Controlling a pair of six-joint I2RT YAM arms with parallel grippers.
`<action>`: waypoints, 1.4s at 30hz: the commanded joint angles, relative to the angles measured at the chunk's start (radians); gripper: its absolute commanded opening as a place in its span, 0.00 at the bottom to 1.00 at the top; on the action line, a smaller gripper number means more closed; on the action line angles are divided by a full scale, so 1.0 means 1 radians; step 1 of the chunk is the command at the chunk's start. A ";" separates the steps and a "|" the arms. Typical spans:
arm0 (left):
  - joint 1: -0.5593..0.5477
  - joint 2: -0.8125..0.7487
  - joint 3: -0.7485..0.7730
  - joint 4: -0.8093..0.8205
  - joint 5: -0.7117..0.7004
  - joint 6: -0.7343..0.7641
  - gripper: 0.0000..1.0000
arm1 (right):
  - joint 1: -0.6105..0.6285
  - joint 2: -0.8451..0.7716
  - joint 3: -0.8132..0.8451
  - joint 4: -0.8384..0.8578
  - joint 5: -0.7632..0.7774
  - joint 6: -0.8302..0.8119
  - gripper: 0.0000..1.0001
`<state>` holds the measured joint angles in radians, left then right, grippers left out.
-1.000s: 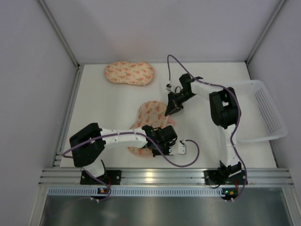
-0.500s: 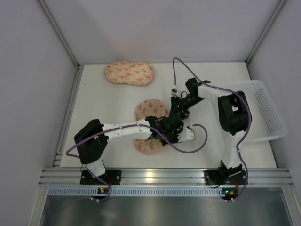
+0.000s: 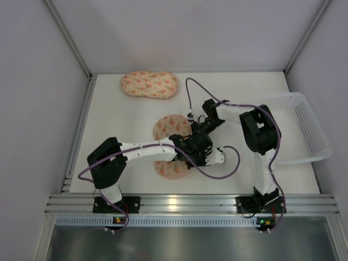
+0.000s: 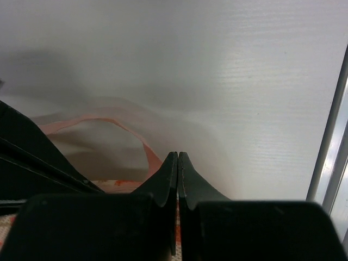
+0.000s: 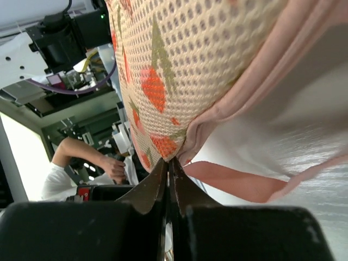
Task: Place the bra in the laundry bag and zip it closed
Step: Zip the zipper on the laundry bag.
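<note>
The laundry bag (image 3: 169, 129), peach-pink with an orange print, lies in a figure-eight at the table's middle. Both grippers meet at its right edge. My left gripper (image 3: 190, 145) (image 4: 178, 155) is shut. A raised pink strip (image 4: 132, 132) of the bag curves into its fingers, and printed fabric shows in the slit between them. My right gripper (image 3: 197, 128) (image 5: 169, 160) is shut with its tips pinching the bag's edge (image 5: 187, 145), where the mesh side meets the pink trim. A pink ribbon (image 5: 239, 182) trails beside it. The bra is out of view.
A twin printed pouch (image 3: 149, 85) lies at the back left. A white mesh basket (image 3: 304, 130) stands along the right edge behind the right arm. Purple cables (image 3: 217, 163) loop over the table near the grippers. A metal rail (image 4: 329, 152) runs along the table's edge.
The right gripper moved toward the front along the bag's right edge, opening and shutting again there. The left gripper slid right along the bag, and the bag's upper lobe shifted left.
</note>
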<state>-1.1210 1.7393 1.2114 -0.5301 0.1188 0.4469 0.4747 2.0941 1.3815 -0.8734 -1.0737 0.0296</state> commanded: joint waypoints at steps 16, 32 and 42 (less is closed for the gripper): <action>-0.057 -0.162 -0.181 -0.056 0.232 0.035 0.00 | -0.073 0.161 0.369 0.037 0.050 0.050 0.00; 0.055 -0.017 0.063 -0.054 0.168 0.019 0.00 | -0.143 -0.065 0.124 -0.124 0.118 -0.125 0.74; 0.052 -0.029 0.094 -0.123 0.159 0.208 0.04 | -0.146 -0.068 -0.028 -0.047 0.021 -0.080 0.73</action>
<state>-1.0641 1.7290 1.2823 -0.6037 0.2691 0.5369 0.3286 2.0632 1.3987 -0.9718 -0.9909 -0.0586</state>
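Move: The right hand's shut fingers are at the zip-side edge of the laundry bag. The bag's far end lies about 17 cm ahead and 9 cm left of this hand, the bag's middle roughly 4 cm ahead and 8 cm left, both some 3 cm lower; the spare bag is about 33 cm ahead and 20 cm left. From the left hand, shut near the bag's near right edge, that far end is some 22 cm ahead and 12 cm left. Pinching at the zip-side edge, the right hand draws about 10 cm forward along the bag while the left, still shut on the near edge, tugs back some 6 cm and a little left. The right fingers then open wide, leave the edge and swing back about 6 cm and as far to the right. The left, fingers still shut, returns forward to where it started and rises a couple of centimetres. ##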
